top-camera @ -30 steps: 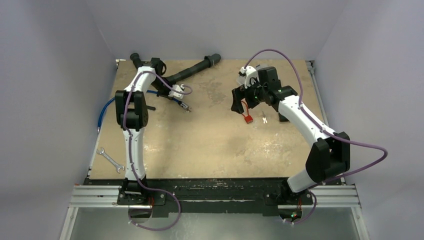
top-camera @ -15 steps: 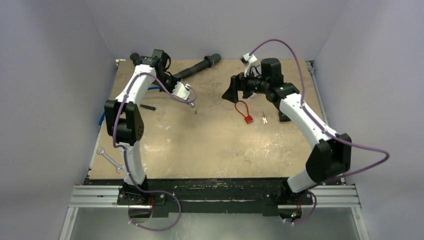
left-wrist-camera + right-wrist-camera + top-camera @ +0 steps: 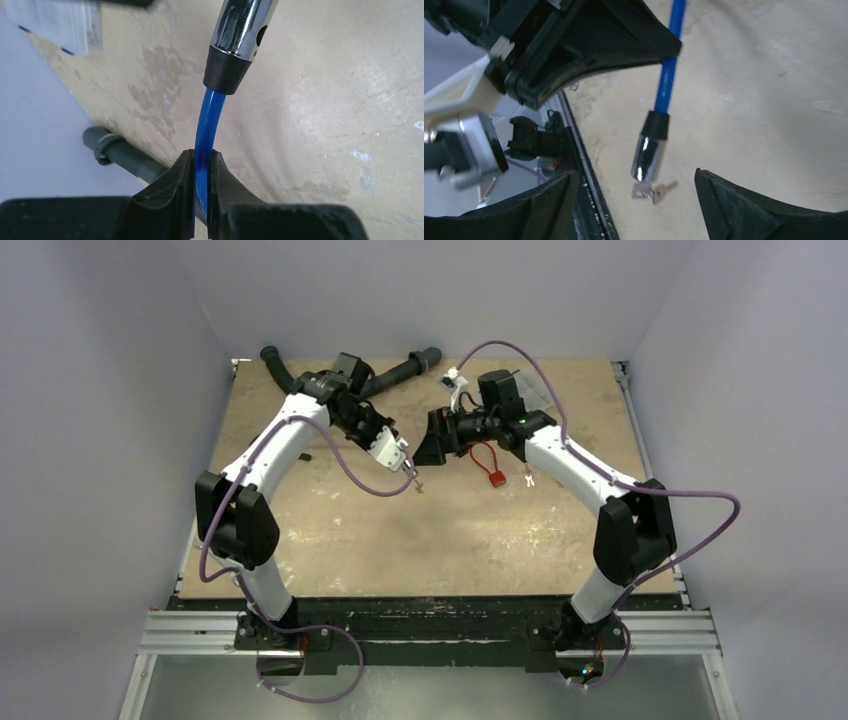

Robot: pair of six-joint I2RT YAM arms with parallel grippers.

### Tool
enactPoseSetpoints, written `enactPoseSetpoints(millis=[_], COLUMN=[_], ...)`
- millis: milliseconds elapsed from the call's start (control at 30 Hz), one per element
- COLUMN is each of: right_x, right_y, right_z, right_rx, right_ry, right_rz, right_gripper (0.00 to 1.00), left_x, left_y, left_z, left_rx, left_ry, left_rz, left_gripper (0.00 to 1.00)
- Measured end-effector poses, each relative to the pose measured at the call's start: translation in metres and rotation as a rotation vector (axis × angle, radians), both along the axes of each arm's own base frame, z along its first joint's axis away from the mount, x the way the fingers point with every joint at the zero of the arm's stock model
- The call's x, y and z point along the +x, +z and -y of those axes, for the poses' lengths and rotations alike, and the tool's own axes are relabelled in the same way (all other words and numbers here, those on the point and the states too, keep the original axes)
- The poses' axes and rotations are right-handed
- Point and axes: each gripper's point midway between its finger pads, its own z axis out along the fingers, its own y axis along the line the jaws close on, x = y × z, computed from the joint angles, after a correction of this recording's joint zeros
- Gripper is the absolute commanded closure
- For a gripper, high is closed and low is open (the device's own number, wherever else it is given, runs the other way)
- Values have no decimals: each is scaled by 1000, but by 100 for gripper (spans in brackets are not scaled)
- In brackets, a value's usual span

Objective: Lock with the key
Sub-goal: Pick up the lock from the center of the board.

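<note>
My left gripper (image 3: 405,468) (image 3: 201,152) is shut on a blue cable (image 3: 210,115) (image 3: 667,85), just behind its chrome lock end (image 3: 242,25) (image 3: 646,157) (image 3: 415,483). It holds this end above the middle of the table. A small silvery key (image 3: 643,190) sits in the tip of the chrome end, and a second one (image 3: 665,188) dangles beside it. My right gripper (image 3: 425,445) (image 3: 634,174) is open, with its fingers on either side of the chrome end and not touching it. A thin red cable lock (image 3: 495,477) lies on the table to its right, with another tiny silvery key (image 3: 527,477) beside it.
A black pipe (image 3: 400,370) lies along the back edge of the table (image 3: 450,540). A small dark item (image 3: 300,455) sits at the left. An aluminium rail (image 3: 430,635) runs along the near edge, and walls close in both sides.
Both arms have swung toward the table's centre. The left gripper carried the blue cable's end right and nearer. The right gripper moved left, away from the red lock, to face the chrome end.
</note>
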Motion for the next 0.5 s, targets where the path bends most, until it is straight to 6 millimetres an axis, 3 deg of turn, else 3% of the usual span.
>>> enactPoseSetpoints(millis=[133, 267, 500], right_x=[-14, -15, -10], right_y=[-1, -7, -11], right_z=[-21, -29, -30], right_rx=[30, 37, 46], right_ry=[50, 57, 38], right_rz=[-33, -65, -99], right_gripper=[10, 15, 39], left_x=[-15, -25, -33], left_y=[8, 13, 20], left_z=[23, 44, 54], left_rx=[-20, -42, -64], left_ry=[-47, -89, -107], left_rz=[24, 40, 58], left_gripper=[100, 100, 100])
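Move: The right hand, empty and wide open, has the blue hose's stretch beside its black collar about 8 cm to its left, 2 cm ahead and 3 cm below; the red lock lies on the board some 12 cm to its right, 3 cm back and 20 cm below. The left hand already grips the hose: the open right fingers are about 10 cm to its right, 4 cm back and 3 cm above, the chrome end 5 cm right and 7 cm back. Rightward, some 5 cm, and also back and slightly up, the left hand carries the pinched hose towards the right gripper, easing off as it nears. The right hand comes about 3 cm left to meet it, with a little drift back and down, then nearly stops and starts closing its fingers around the hose beside the collar, to about two thirds open; the left keeps its grip. ##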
